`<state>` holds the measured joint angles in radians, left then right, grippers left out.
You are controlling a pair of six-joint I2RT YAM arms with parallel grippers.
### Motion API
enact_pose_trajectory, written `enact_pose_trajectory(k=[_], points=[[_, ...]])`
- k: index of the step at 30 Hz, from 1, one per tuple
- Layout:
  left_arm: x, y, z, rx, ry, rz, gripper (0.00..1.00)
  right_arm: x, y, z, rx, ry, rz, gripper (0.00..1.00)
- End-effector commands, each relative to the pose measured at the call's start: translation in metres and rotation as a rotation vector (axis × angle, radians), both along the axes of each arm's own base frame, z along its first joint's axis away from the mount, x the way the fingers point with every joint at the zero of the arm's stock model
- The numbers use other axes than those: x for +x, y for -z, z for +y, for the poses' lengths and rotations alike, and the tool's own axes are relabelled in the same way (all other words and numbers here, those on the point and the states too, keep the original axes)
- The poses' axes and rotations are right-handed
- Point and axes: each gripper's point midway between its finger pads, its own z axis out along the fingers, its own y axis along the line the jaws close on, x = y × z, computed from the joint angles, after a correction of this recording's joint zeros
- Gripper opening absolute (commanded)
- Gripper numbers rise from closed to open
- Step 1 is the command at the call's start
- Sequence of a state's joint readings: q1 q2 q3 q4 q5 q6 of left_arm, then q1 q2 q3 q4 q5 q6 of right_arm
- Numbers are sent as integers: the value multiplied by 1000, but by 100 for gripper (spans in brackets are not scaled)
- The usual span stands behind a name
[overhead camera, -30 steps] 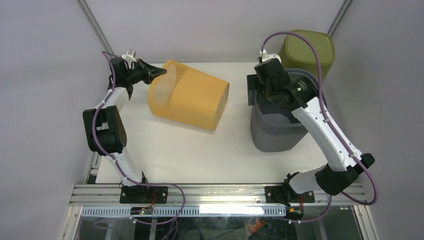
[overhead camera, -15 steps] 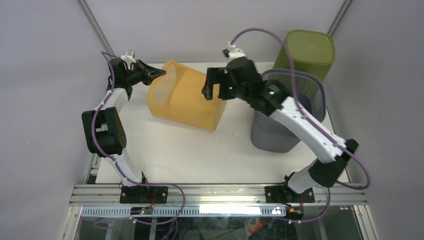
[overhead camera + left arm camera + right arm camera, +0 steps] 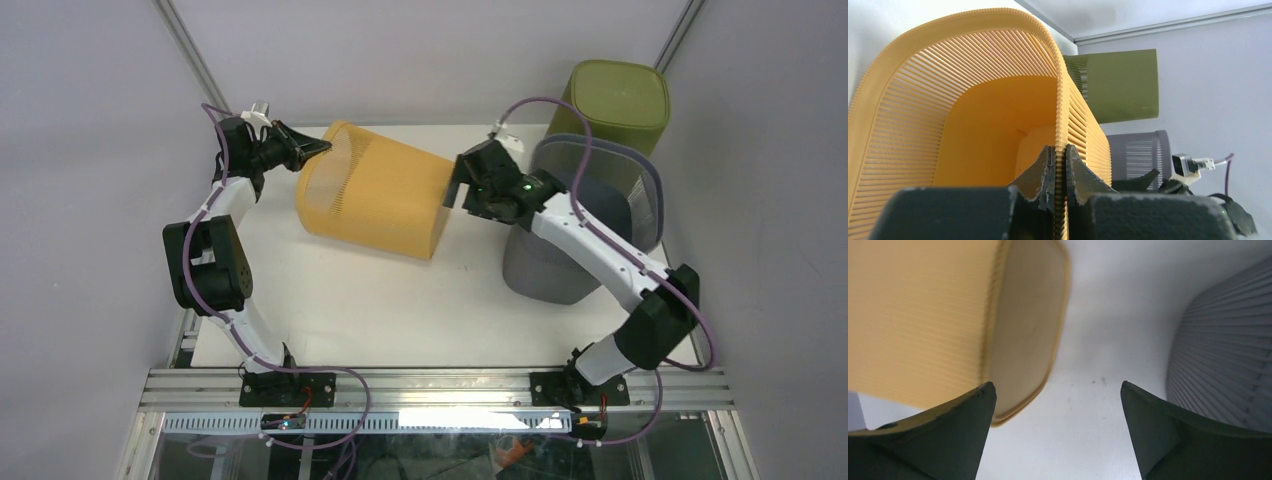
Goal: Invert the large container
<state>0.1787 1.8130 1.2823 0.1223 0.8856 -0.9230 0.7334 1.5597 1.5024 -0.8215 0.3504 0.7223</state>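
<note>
The large yellow ribbed container [image 3: 375, 200] lies on its side on the white table [image 3: 400, 300], open mouth to the left and closed base to the right. My left gripper [image 3: 318, 146] is shut on its rim at the upper left; in the left wrist view the fingers [image 3: 1058, 148] pinch the rim edge of the container [image 3: 988, 115]. My right gripper [image 3: 455, 190] is open and empty just off the base end. In the right wrist view its jaws [image 3: 1058, 385] stand wide, with the yellow base [image 3: 1025, 330] beside the left finger.
A grey ribbed container [image 3: 545, 270] stands upright right of the yellow one, close to my right arm, and shows in the right wrist view [image 3: 1228, 355]. A green container [image 3: 615, 95] stands at the back right corner. Walls close in on the left, back and right.
My right arm has swung left from above the grey container and come down to the yellow container's base end. The left gripper and the yellow container have held still.
</note>
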Motion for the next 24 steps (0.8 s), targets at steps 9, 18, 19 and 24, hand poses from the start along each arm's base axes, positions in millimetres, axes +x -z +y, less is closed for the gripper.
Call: enact_pose_trajectory(k=[9, 18, 19, 24], points=[[-20, 81, 14, 193, -48, 224, 5, 4, -58, 40, 582, -226, -133, 99], [-6, 1, 31, 459, -166, 84, 83, 16, -54, 59, 600, -254, -117, 99], [-4, -9, 36, 486, -192, 64, 84, 17, -53, 61, 605, -255, -113, 99], [-8, -48, 44, 572, -260, -13, 87, 20, -51, 67, 615, -266, -98, 98]])
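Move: The left fingers are shut on the upper rim of the large yellow container, which lies on its side with its mouth to the left; its middle is about 9 cm back, 10 cm right and 10 cm below. From the open right hand the same middle is some 17 cm left, 3 cm ahead and 10 cm below. The grey container stands about 23 cm right and 5 cm back of the right hand, the green one 28 cm right and 15 cm ahead, middles some 7 cm below. Open the left gripper nearly fully to let the yellow rim go, rolling that hand's left side up about 25 degrees as it eases a little to the left. Take the wide-open right gripper briefly right, away from the yellow container, then back left over its base end, ending about 5 cm left of the start and rolled 30 degrees, left side up. ##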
